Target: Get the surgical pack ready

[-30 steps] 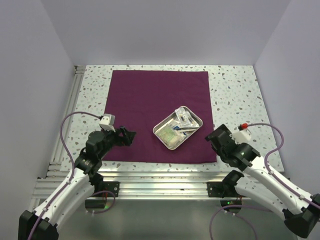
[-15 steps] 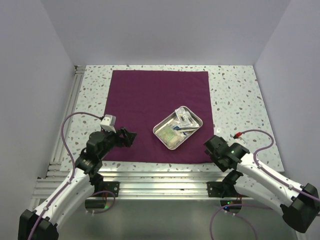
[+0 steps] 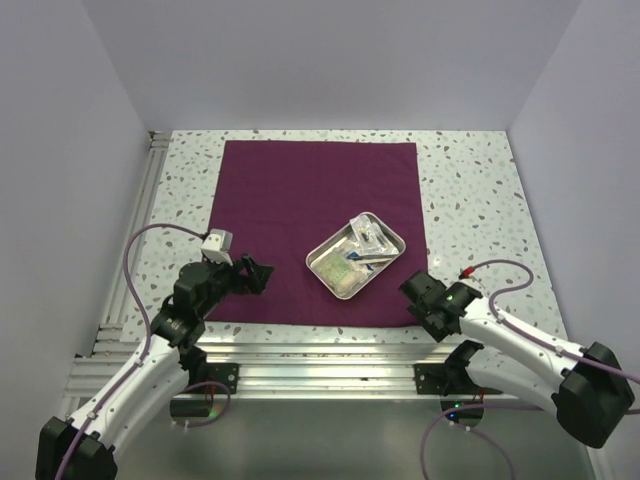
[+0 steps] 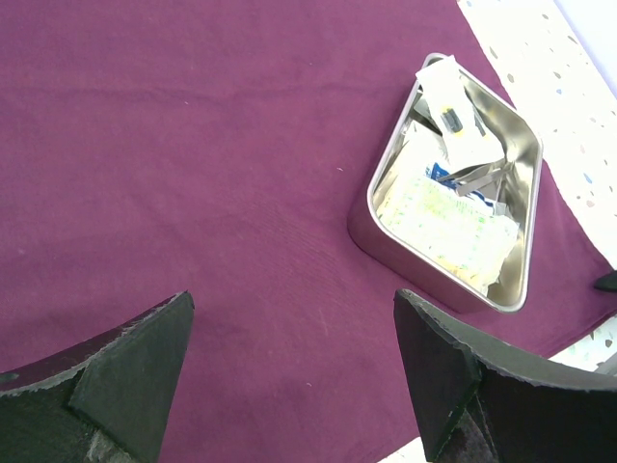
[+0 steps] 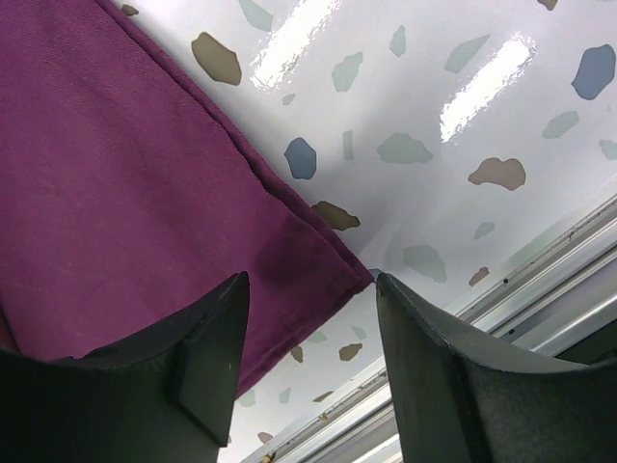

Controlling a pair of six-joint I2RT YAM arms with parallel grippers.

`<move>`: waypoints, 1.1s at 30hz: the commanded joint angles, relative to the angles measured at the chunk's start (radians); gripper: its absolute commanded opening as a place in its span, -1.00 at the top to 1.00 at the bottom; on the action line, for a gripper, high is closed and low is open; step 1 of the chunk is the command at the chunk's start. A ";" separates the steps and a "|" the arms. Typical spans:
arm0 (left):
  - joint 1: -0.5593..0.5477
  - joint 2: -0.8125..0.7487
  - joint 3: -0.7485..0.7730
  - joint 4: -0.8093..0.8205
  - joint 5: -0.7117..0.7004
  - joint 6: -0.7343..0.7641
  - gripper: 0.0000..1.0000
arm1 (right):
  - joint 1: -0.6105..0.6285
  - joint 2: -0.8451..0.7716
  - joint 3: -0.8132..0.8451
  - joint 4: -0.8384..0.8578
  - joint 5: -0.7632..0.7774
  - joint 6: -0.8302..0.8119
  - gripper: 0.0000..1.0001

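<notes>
The surgical pack [image 3: 300, 200] is a plum-purple cloth spread flat as a big square sheet on the table. My right gripper [image 3: 410, 292] is low at the sheet's near right corner. In the right wrist view the right gripper [image 5: 310, 280] is open, with that cloth corner [image 5: 333, 265] lying between the fingertips and untouched. My left gripper [image 3: 258, 277] hovers over the near left part of the sheet. Seen from the left wrist, the left gripper [image 4: 292, 299] is wide open above bare cloth [image 4: 193, 145].
A metal tray [image 3: 322, 270] with packets and small instruments sits on the sheet right of centre, and its wall [image 4: 424, 275] shows in the left wrist view. Speckled tabletop [image 3: 470, 190] borders the cloth. Aluminium rails [image 3: 320, 355] run along the near edge.
My right arm has swung left and down to the sheet's near right corner, and its jaws have narrowed. The left arm, the sheet and the tray have not moved.
</notes>
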 commanded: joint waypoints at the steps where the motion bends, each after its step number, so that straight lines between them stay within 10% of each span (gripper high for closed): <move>1: -0.003 0.002 0.006 0.050 0.008 0.025 -0.77 | 0.001 0.032 0.005 0.034 0.049 0.036 -0.17; 33: -0.003 0.038 0.006 0.063 0.006 0.027 -0.78 | -0.001 0.208 0.225 0.059 0.094 -0.191 1.00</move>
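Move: The near right corner of the purple cloth lies about 1 cm back and 1 cm to the right of my right hand, some 2 cm below it. From this hand the tray, with the pack's things in it, is about 15 cm ahead and 17 cm to the left, and the metal rail is roughly 9 cm straight back. From my left hand the corner is some 38 cm to the right, 11 cm back and 12 cm lower. I settle my half-open right hand about 1 cm down onto the cloth's near right corner, ease it forward some 2 cm and close the fingers until they pinch the cloth's edge beside the corner. Then, keeping the pinch, I lift about 2 cm and start forward and left towards the tray. ##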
